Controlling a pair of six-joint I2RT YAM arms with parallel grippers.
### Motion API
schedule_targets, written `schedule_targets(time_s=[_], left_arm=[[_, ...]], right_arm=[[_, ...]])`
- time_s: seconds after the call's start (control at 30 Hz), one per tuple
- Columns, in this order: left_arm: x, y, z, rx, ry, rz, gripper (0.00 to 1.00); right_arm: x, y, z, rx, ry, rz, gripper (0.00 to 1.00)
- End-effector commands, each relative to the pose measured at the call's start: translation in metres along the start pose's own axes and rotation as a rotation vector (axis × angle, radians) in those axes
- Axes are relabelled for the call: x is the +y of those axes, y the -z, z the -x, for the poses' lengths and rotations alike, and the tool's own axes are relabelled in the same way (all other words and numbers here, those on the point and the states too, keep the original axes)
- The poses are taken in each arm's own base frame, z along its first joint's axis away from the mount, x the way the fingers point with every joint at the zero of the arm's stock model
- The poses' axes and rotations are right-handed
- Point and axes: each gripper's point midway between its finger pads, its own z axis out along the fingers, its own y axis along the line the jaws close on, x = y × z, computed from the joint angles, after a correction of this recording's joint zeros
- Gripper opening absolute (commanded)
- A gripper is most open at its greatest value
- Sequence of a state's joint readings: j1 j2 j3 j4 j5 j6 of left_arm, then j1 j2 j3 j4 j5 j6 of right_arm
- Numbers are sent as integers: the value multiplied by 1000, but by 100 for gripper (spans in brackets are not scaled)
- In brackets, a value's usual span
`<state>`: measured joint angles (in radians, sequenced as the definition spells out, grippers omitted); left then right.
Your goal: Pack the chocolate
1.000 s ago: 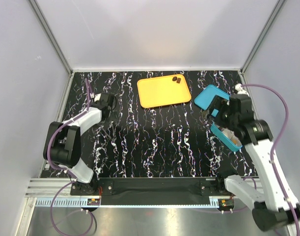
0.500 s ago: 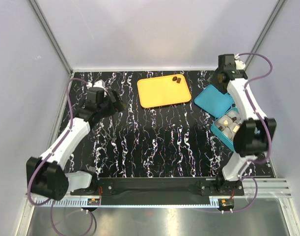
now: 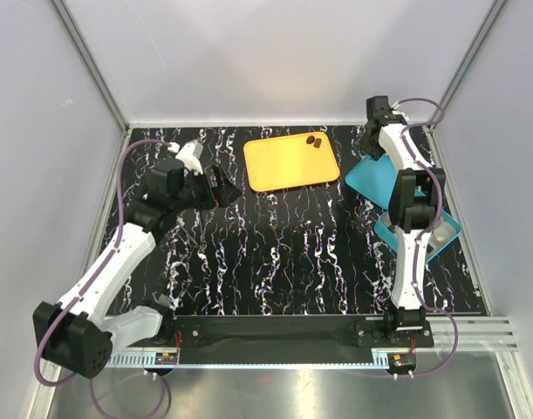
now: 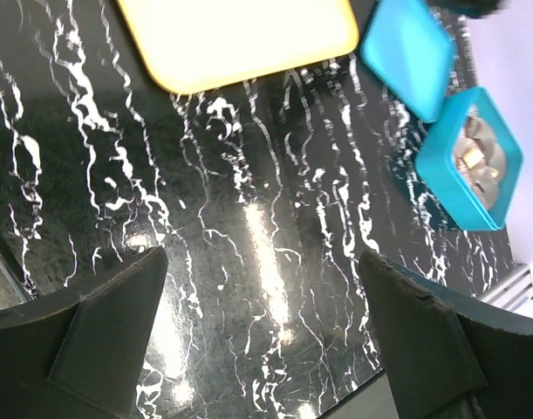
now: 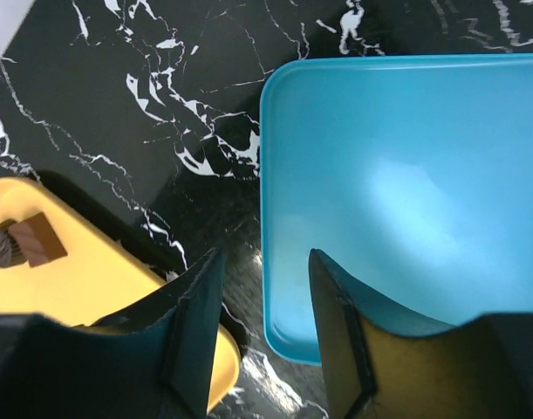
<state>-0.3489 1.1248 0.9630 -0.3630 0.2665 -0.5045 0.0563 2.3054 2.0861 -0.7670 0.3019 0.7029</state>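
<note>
Two dark chocolate pieces (image 3: pixel 314 140) lie on the far right corner of the orange tray (image 3: pixel 283 164); one shows brown (image 5: pixel 26 243) in the right wrist view. More chocolate (image 4: pixel 475 157) fills the open teal box (image 4: pixel 502 188). The flat teal lid (image 3: pixel 375 181) rests between tray and box. My right gripper (image 3: pixel 369 145) hangs over the lid's far corner, jaws partly open and astride the lid's edge (image 5: pixel 275 288), clasping nothing. My left gripper (image 3: pixel 222 188) is wide open above bare table left of the tray, with nothing between its fingers (image 4: pixel 100 340).
The black marbled table (image 3: pixel 275 253) is walled by a metal frame and grey panels on three sides. My right arm's forearm crosses above the teal box (image 3: pixel 445 229) and hides most of it from the top view.
My right arm has swung from over the box to the lid's far corner and its jaws have narrowed. My left arm has stretched right towards the tray, jaws wide.
</note>
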Motion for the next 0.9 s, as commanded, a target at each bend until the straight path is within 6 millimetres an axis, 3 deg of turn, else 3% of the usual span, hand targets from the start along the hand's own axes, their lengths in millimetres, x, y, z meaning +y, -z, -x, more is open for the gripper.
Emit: schedule_targets(time_s=[0.0, 0.27, 0.4, 0.53, 0.63, 0.8, 0.87], left_arm=[[-19, 14, 17, -75, -85, -82, 99], [-19, 1, 12, -33, -64, -98, 99], [-18, 0, 13, -30, -74, -90, 99], [-16, 2, 16, -40, -83, -77, 99], [-15, 5, 22, -59, -87, -56, 99], [-17, 13, 31, -76, -96, -33, 99], [-22, 19, 36, -80, -104, -36, 99]], right_arm=[[14, -6, 6, -10, -30, 23, 50], [7, -45, -25, 56, -4, -32, 52], [13, -58, -32, 72, 10, 0, 50], [16, -66, -35, 83, 32, 0, 41], [20, -70, -35, 79, 67, 26, 28], [38, -48, -18, 73, 130, 117, 0], [51, -17, 3, 32, 159, 185, 0]])
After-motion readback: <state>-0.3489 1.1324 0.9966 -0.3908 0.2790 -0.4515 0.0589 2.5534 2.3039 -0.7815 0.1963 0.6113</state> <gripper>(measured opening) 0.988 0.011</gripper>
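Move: The right hand hovers half open over the blue lid's far-left edge, which lies about 7 cm below its fingers, 3 cm ahead and 2 cm left; the lid's middle is some 3 cm back and 4 cm right. In the yellow tray, centred 23 cm left and 4 cm ahead, the two last chocolates lie about 9 cm ahead and 15 cm left. The blue box stands roughly 21 cm back, 12 cm right. From the left hand the lid is some 23 cm ahead, 47 cm right. The right fingers pinch the lid's far-left edge between its two corners: the half-open hand first sinks about 6.5 cm with its fingers either side of the rim, then stays low and eases 2 cm forward and slightly left while the fingers close fully. The wrist tips a little and turns counter-clockwise under 10 degrees. ##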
